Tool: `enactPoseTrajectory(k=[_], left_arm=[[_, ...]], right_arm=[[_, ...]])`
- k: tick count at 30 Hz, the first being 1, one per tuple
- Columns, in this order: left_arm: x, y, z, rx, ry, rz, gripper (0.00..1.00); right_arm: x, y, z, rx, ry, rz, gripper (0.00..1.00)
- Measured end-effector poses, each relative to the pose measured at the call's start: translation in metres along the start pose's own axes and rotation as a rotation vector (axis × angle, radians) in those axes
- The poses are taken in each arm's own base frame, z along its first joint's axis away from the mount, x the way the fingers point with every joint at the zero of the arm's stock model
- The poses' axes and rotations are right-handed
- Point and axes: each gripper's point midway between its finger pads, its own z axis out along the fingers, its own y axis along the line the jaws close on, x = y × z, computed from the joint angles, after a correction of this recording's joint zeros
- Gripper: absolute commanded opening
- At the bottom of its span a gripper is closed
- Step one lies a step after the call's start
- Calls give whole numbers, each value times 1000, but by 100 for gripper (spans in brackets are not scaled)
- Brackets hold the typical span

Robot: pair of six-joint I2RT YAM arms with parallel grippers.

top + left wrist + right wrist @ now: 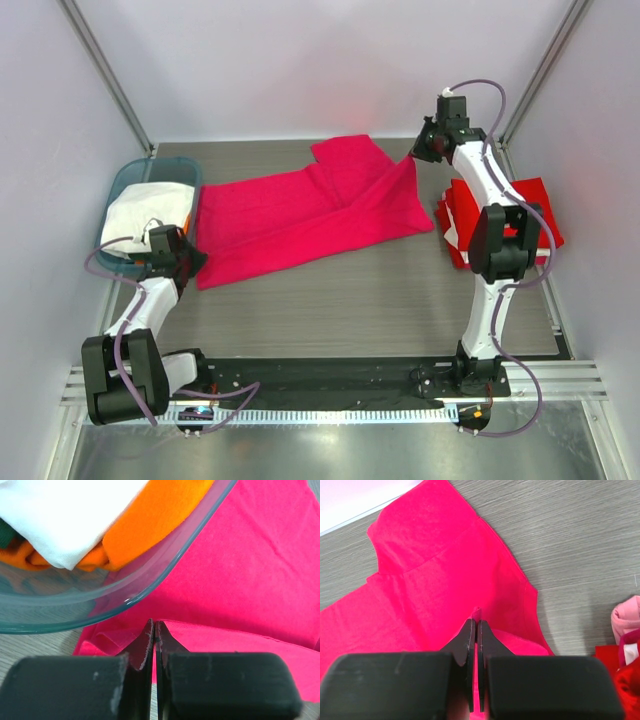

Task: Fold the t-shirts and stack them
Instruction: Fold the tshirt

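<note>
A magenta-pink t-shirt lies spread across the middle of the table, partly folded over itself. My left gripper is at its near-left corner beside the basket, shut on the shirt's edge, with cloth pinched between the closed tips. My right gripper is at the far-right corner, shut on a pinch of the same shirt and holding that corner up off the table. A stack of folded red t-shirts lies at the right, partly behind the right arm. A white t-shirt lies in the basket.
The teal plastic basket stands at the far left, its rim close over the magenta shirt's corner, with orange cloth under the white one. A pale pink cloth shows beside the red stack. Enclosure walls stand on three sides.
</note>
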Motion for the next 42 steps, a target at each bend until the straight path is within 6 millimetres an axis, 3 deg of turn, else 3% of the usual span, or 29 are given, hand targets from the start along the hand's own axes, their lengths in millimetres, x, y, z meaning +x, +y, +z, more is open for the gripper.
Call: enactPoseTrajectory(k=[10, 24, 27, 28, 29, 35, 39, 42], left_arm=[[2, 2, 6, -7, 9, 0, 0], [-10, -9, 8, 14, -16, 0, 2], [-9, -9, 9, 12, -13, 0, 10], [-9, -9, 9, 13, -10, 0, 14], [-8, -9, 9, 17, -7, 0, 20], [-15, -27, -5, 82, -9, 2, 44], [-39, -49, -34, 148, -79, 9, 46], [-57, -63, -57, 181, -127, 15, 52]], right_arm=[[7, -4, 14, 9, 32, 4, 2], [2, 1, 28, -9, 29, 9, 5], [0, 4, 31, -20, 28, 16, 48], [-1, 5, 31, -23, 28, 19, 71], [0, 5, 31, -25, 29, 28, 75], [8, 2, 32, -22, 41, 38, 75], [45, -11, 20, 10, 94, 70, 72], [71, -16, -5, 20, 93, 101, 70]])
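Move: Both hands hold the far-folded edge of the pink t-shirt. The left's lay-down spot is roughly 2 cm ahead and 4 cm below, with the laundry basket's middle some 10 cm ahead, 12 cm left, about level. The right's lay-down spot is about 15 cm below, 3 cm back and 3 cm left; the t-shirt's protruding far piece lies 6 cm ahead and 15 cm left, the red stack 14 cm back and 21 cm right, both well below. Keeping the edge pinched, the two hands ease it forward over the lower layer, the left barely 1.5 cm and the right about 2.5 cm while sinking 2 cm, then both open and let go of the cloth, the right wide, the left about half. The empty left hand then rises straight off the t-shirt by some 10 cm, its fingers tipping up about 10 degrees, while the right draws back about 7.5 cm towards its base and sinks another 3 cm, coming in low over the cloth. ##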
